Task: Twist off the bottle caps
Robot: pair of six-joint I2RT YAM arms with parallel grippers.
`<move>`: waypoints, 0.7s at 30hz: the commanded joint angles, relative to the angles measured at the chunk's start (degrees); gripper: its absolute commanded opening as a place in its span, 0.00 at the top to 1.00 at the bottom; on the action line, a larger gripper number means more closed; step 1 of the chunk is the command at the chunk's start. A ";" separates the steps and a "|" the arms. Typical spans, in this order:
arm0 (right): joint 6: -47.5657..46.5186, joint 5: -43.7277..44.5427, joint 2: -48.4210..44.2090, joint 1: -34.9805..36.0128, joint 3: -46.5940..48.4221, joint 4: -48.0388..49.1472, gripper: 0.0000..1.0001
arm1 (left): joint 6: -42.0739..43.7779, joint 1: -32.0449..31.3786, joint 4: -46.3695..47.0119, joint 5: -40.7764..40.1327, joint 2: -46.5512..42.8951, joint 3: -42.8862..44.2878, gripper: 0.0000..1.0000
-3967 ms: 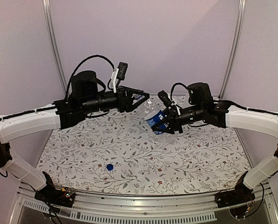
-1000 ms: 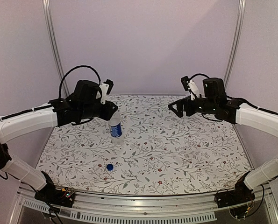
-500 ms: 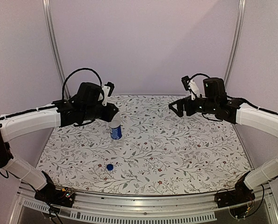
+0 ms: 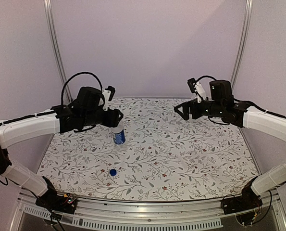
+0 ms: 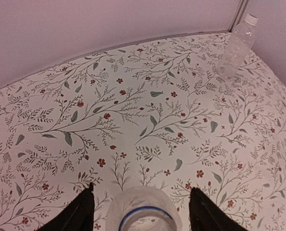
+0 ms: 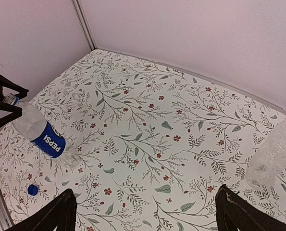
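The blue-label bottle (image 4: 118, 134) stands upright on the table left of centre, its neck uncapped; the right wrist view shows it too (image 6: 43, 136). My left gripper (image 4: 117, 117) is open just above its top, and the mouth (image 5: 143, 217) sits between the spread fingers (image 5: 83, 211) without touching them. The solid blue cap (image 4: 113, 172) lies loose on the table nearer the front, also in the right wrist view (image 6: 32, 189). The plain bottle (image 5: 235, 44) stands at the back right with a whitish cap on; it also shows in the right wrist view (image 6: 275, 156). My right gripper (image 4: 183, 110) is open and empty, raised near it.
The floral table cover (image 4: 181, 154) fills the workspace. Pale walls and two metal posts (image 4: 55, 48) close the back and sides. A metal rail (image 4: 147, 207) runs along the front edge by the arm bases.
Four seconds ago both grippers held the labelled bottle in the air at the centre. It now stands on the table; the right arm drew back right, and the left gripper sank slightly over it.
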 commanded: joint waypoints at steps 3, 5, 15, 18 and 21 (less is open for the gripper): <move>0.56 1.57 -0.62 -1.36 -0.29 -0.30 0.01 | 0.37 0.60 2.44 1.74 -4.86 -1.65 0.24; 0.87 3.07 -0.48 -1.75 0.37 -0.94 0.01 | 0.87 0.61 3.18 2.11 -6.00 -2.05 0.18; 1.76 15.96 5.06 -4.76 9.02 -8.77 0.01 | 1.15 0.94 9.52 5.41 -14.18 -6.77 0.00; 2.07 15.70 7.03 -7.31 11.34 -9.06 0.01 | 0.45 1.02 10.68 5.82 -15.89 -7.67 0.00; 2.63 13.76 9.20 -10.11 13.60 -9.54 0.01 | 0.41 1.08 11.33 6.15 -16.88 -7.84 0.00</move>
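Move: The right hand is going for the clear capped bottle, about 17 cm ahead of it, 11 cm to its right, with its middle some 15 cm below. The labelled bottle, already uncapped and standing, is about 28 cm to the right hand's left, 2 cm back and 14 cm below; for the left hand, that bottle is directly underneath, its middle roughly 10 cm down. The loose blue cap lies 19 cm back from the left hand, 2 cm left and 20 cm down. The left hand, its fingers already loosened around the labelled bottle's neck, rises about 8 cm and eases back 3 cm off the mouth, opening from two-thirds to fully wide while the fingers tip up some 10 degrees. Meanwhile the right hand, wide open, starts slowly and then quickens diagonally forward and to the right, about 7 cm each way at a steady height, swinging its fingers some 20 degrees clockwise towards the clear bottle without reaching it. ##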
